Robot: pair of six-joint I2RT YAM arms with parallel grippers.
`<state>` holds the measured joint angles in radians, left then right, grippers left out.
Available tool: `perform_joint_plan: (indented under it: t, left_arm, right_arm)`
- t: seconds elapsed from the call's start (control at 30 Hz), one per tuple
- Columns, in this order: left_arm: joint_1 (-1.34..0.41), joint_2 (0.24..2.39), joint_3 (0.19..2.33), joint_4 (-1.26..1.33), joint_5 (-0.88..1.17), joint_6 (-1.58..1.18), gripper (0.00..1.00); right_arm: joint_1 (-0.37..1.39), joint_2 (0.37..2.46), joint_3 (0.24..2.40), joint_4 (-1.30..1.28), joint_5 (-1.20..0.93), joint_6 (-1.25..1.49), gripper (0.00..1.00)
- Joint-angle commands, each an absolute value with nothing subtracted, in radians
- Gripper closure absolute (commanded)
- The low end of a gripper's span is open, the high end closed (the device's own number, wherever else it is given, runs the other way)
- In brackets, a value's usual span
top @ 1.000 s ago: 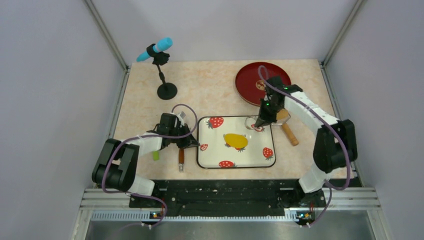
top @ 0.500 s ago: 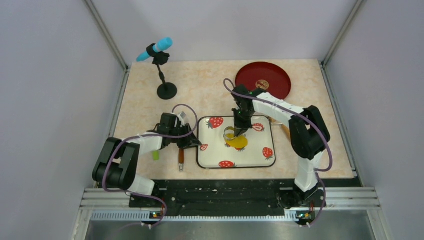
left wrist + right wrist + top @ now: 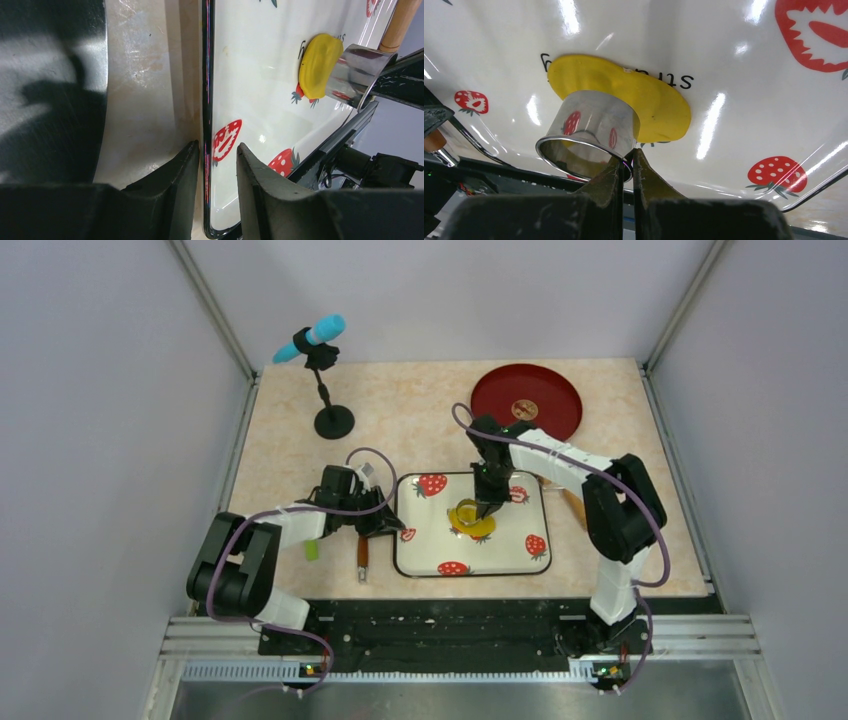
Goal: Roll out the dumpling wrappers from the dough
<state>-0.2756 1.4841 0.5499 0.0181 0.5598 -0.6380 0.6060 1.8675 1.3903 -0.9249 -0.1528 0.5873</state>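
Observation:
The dough (image 3: 478, 527) is a flattened bright yellow patch in the middle of the white strawberry tray (image 3: 430, 540). A small metal ring (image 3: 466, 513) is held just above the dough. My right gripper (image 3: 487, 502) is shut on the ring's wall (image 3: 594, 125), one finger inside and one outside, its tips (image 3: 629, 156) just off the dough (image 3: 659, 102). My left gripper (image 3: 216, 147) is open and straddles the tray's left rim (image 3: 205, 75) without touching it. From there the dough (image 3: 317, 65) and ring (image 3: 357, 75) lie far ahead. Dumpling wrappers are out of view.
A tan wooden roller (image 3: 579, 508) lies right of the tray, partly under the right arm. A red plate (image 3: 527, 400) sits at the back right and a microphone stand (image 3: 333, 420) at the back left. A brown-handled tool (image 3: 362, 558) and a green piece (image 3: 312, 551) lie left of the tray.
My right arm swung left from the tray's far right corner, carrying the ring, and now holds it just above the dough. The left arm stayed at the tray's left rim.

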Motion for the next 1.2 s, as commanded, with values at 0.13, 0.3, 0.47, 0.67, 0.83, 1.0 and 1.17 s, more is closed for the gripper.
perform_joint_plan:
  t: [0.13, 0.3, 0.47, 0.67, 0.83, 1.0, 1.17]
  left_arm:
    - [-0.275, 1.508, 0.571, 0.032, 0.560, -0.630, 0.62]
    - [-0.275, 1.507, 0.571, 0.032, 0.559, -0.630, 0.63]
    - [-0.275, 1.514, 0.574, 0.033, 0.561, -0.629, 0.63]
    - [-0.275, 1.513, 0.573, 0.034, 0.561, -0.630, 0.63]
    - [-0.274, 1.504, 0.573, 0.032, 0.560, -0.629, 0.63]
    - [-0.274, 1.493, 0.582, 0.024, 0.562, -0.627, 0.63]
    - [-0.276, 1.422, 0.607, -0.042, 0.536, -0.615, 0.63]
  right_arm:
    - [0.607, 1.828, 1.374, -0.922, -0.119, 0.596, 1.00]
    - [0.608, 1.830, 1.345, -0.905, -0.128, 0.606, 1.00]
    - [0.607, 1.814, 1.332, -0.896, -0.136, 0.614, 1.00]
    - [0.608, 1.832, 1.320, -0.890, -0.138, 0.612, 1.00]
    - [0.607, 1.833, 1.309, -0.894, -0.142, 0.623, 0.98]
    - [0.608, 1.828, 1.324, -0.904, -0.144, 0.625, 0.84]
    - [0.608, 1.801, 1.372, -0.936, -0.099, 0.622, 0.68]
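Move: The right hand holds the metal cup by its rim, with the yellow dough sheet about 6 cm below the hand, some 2 cm to its left and 1 cm back. The rolling pin lies roughly 17 cm to that hand's right and 4 cm farther out; the red plate sits about 22 cm ahead and 9 cm to the right. From the left hand, at the tray's left edge, the dough is some 15 cm to the right and 1 cm ahead. The right hand lowers the cup onto the dough, about 2 cm down, drifting back and right, then opens slightly. ##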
